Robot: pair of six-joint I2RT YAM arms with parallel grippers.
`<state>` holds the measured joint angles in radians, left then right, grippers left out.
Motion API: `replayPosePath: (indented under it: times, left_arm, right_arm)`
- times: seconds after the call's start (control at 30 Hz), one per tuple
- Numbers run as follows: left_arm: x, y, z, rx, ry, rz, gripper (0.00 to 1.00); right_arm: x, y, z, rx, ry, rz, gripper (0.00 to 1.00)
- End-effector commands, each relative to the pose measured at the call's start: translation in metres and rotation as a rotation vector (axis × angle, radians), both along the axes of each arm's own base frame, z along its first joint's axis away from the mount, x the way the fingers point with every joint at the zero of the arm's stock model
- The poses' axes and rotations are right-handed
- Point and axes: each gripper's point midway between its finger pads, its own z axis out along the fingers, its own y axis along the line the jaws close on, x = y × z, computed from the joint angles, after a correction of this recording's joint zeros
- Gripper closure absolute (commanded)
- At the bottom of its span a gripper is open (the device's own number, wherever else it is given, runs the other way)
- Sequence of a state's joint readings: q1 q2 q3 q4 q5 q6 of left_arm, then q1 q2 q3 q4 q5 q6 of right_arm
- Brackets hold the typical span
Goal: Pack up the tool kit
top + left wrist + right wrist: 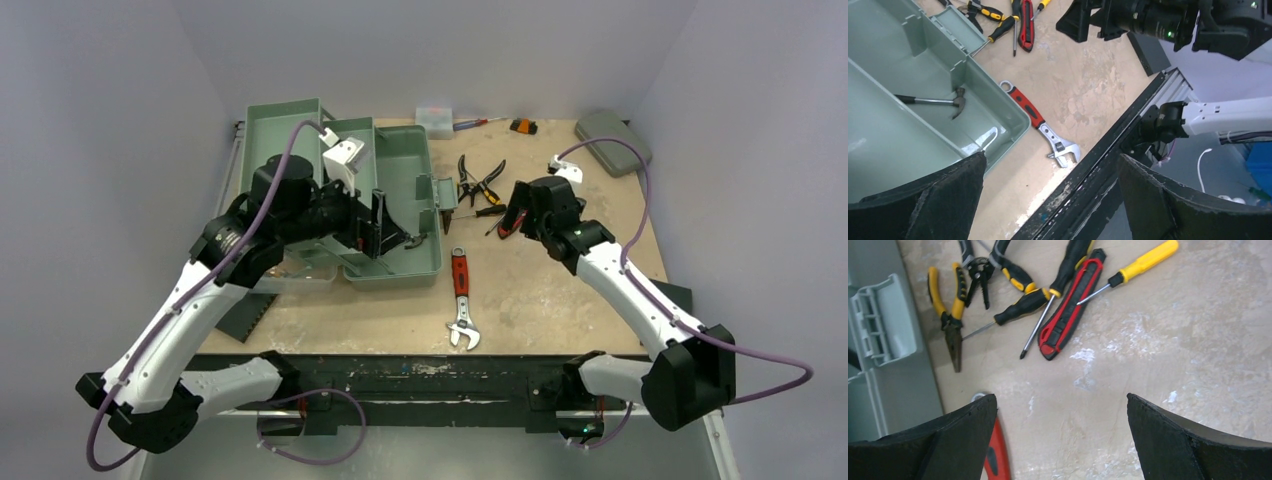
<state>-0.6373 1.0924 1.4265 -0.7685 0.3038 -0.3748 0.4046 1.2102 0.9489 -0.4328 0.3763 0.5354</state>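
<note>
The tool kit's grey-green toolbox (400, 170) lies open at the table's left. A hammer (933, 101) rests inside the toolbox (998, 107). My left gripper (388, 232) hovers open over the box's near right corner, its jaws (1050, 160) empty. A red-handled adjustable wrench (461, 300) lies on the table right of the box. Pliers (948, 325), screwdrivers (1023, 305) and a red utility knife (1068, 305) lie in a cluster beyond my right gripper (1060, 400). That gripper (515, 212) is open, empty and above bare table near the wrench handle (995, 455).
A small flat grey case (612, 140) sits at the back right. A small clear box (435, 120) and an orange-black item (523, 126) lie along the back edge. Black pads (245, 315) lie near the front corners. The table's black front rail (1108, 145) runs well in front of my left gripper.
</note>
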Motion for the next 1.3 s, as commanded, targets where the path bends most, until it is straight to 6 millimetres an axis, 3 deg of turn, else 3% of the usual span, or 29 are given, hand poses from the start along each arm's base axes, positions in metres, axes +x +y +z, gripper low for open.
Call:
replayPosePath:
  times: [0.0, 0.17, 0.5, 0.7, 0.8, 0.9, 1.0, 1.1, 1.27]
  left_arm:
    - [-0.012, 0.024, -0.001, 0.085, -0.102, -0.012, 0.0]
    - [-0.016, 0.043, -0.004, 0.143, -0.166, 0.013, 0.0]
    - [-0.027, 0.041, -0.008, 0.068, -0.303, -0.041, 0.0]
    - [-0.026, 0.046, -0.012, 0.079, -0.32, -0.023, 0.0]
    - [-0.026, 0.048, -0.017, 0.092, -0.32, -0.018, 0.0]
    - [-0.026, 0.05, -0.02, 0.098, -0.321, -0.011, 0.0]
    - [-0.027, 0.05, -0.021, 0.099, -0.316, -0.015, 0.0]
    - [-0.028, 0.049, -0.022, 0.092, -0.313, -0.023, 0.0]
    - [-0.031, 0.044, -0.023, 0.075, -0.298, -0.05, 0.0]
  right_arm:
    - [0.013, -0.022, 0.021, 0.022, -0.059, -0.089, 0.01]
    - [0.022, -0.036, 0.018, 0.048, -0.052, -0.122, 0.01]
    - [0.034, -0.059, 0.004, 0.066, -0.002, -0.226, 0.01]
    - [0.045, -0.061, -0.03, 0.054, 0.091, -0.283, 0.04]
    - [0.057, -0.058, -0.043, 0.04, 0.131, -0.281, 0.15]
    - [0.074, -0.054, -0.054, 0.033, 0.164, -0.279, 0.16]
    - [0.087, -0.062, -0.065, 0.048, 0.196, -0.361, 0.18]
    - [0.095, -0.076, -0.08, 0.17, 0.213, -0.469, 0.24]
    - [0.111, -0.089, -0.102, 0.374, 0.217, -0.55, 0.23]
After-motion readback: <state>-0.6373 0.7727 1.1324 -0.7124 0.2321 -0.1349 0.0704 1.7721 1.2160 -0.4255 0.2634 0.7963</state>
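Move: The yellow screwdriver lies about 12 cm ahead of the right hand, 10 cm to its right and some 16 cm below. The utility knife is about 10 cm ahead and 3 cm right of the hand, with the black screwdriver some 11 cm ahead and 1 cm right, both at table height. From the left hand, the yellow screwdriver is roughly 22 cm ahead, 36 cm to the right and 34 cm below. Swinging right past the utility knife at nearly level height, the empty right hand then drops forward towards the yellow screwdriver, some 10 cm down and 9 cm forward in all, with a last shift right. It turns clockwise, tips further down, and narrows its open fingers by about a fifth. The open left hand draws about 5 cm left, a little back and down, its tips lifting some 15 degrees. ##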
